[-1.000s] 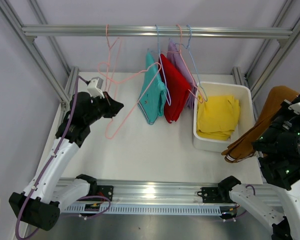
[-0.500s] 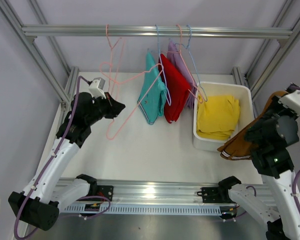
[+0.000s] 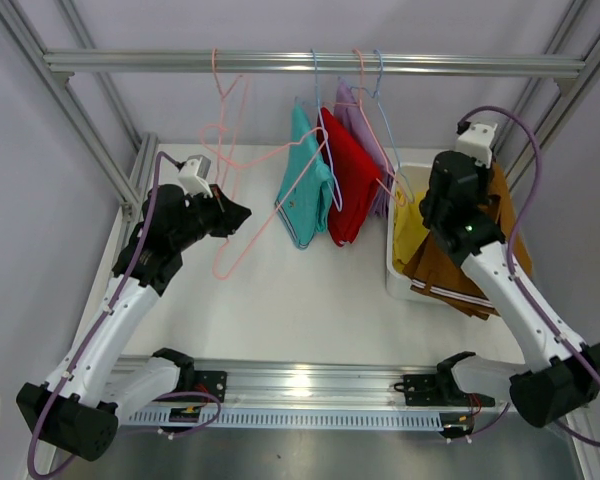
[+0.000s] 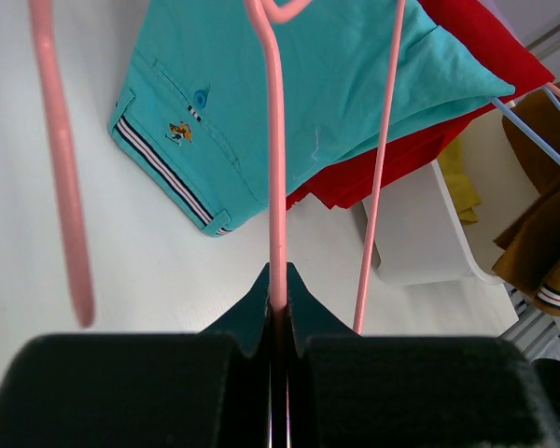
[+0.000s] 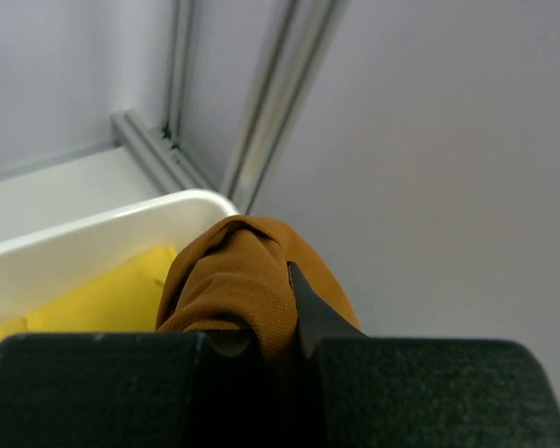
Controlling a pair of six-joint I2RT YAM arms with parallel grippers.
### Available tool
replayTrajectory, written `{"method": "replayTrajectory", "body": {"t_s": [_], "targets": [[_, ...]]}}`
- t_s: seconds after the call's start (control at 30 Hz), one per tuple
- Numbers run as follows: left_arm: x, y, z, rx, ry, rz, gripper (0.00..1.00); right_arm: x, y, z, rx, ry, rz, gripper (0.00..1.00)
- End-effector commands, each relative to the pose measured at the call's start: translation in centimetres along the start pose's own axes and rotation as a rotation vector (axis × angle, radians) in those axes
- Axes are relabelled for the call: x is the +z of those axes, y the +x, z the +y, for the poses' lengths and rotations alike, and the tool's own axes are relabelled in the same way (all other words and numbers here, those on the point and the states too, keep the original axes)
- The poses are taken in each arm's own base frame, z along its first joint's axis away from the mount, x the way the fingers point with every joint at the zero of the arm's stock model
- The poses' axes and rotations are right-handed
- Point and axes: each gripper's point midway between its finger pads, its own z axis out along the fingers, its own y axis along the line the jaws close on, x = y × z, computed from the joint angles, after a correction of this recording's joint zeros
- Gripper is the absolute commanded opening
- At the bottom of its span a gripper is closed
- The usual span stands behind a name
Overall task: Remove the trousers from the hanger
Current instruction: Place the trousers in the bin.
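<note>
My left gripper (image 3: 238, 212) is shut on the wire of an empty pink hanger (image 3: 242, 230) that is off the top rail, its hook loose; in the left wrist view the wire (image 4: 276, 187) runs up from between my fingers. The teal trousers (image 3: 305, 190), red trousers (image 3: 348, 190) and lavender trousers (image 3: 362, 125) hang on hangers at the middle of the rail. My right gripper (image 5: 280, 322) is shut on the brown trousers (image 3: 458, 265) and holds them over the white bin (image 3: 440, 172), draped across its front right. The yellow trousers (image 3: 408, 232) lie in the bin.
An aluminium rail (image 3: 130, 63) crosses the top of the frame, with slanted struts (image 3: 90, 130) at both sides. A second pink hanger (image 3: 225, 95) hangs from the rail at the left. The grey back wall stands close behind the bin.
My right arm has swung from the far right down and over the bin, carrying the brown trousers with it. My left gripper still holds the pink hanger in nearly the same place.
</note>
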Motion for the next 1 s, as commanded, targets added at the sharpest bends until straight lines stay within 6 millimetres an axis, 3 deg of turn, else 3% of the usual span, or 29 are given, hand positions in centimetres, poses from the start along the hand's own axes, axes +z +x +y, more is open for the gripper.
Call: {"method": "replayTrajectory", "body": {"t_s": [0.0,0.2,0.57,0.77,0.97], "targets": [[-0.8,-2.3,-2.0,0.039,0.063,-0.06,0.01,0.7,-0.9,2.0,0.136,-0.016,-0.005,0.0],[-0.8,-2.4,-2.3,0.04,0.074,-0.061,0.0,2.6,2.8,6.8,0.138,-0.08,0.074,0.0],[-1.0,-2.5,-2.5,0.04,0.083,-0.061,0.01,4.3,6.7,14.1,0.172,-0.241,0.187,0.0],[-1.1,-2.5,-2.7,0.041,0.09,-0.061,0.0,4.5,8.6,17.4,0.182,-0.298,0.243,0.0],[-1.1,-2.4,-2.9,0.038,0.102,-0.058,0.01,4.9,10.0,19.2,0.174,-0.311,0.273,0.0]]}}
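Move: The right hand holds the brown trousers; the bin's middle lies about 4 cm ahead, 4 cm to its left and some 32 cm below. The yellow trousers lie in the bin, about 3 cm ahead and 6 cm left of the hand. The purple trousers hang some 12 cm ahead and 22 cm left. From the left hand, the bin is about 7 cm ahead, 44 cm right and 24 cm below. The right hand sinks about 18 cm and reaches 12 cm forward, bearing left, still gripping the brown trousers. ##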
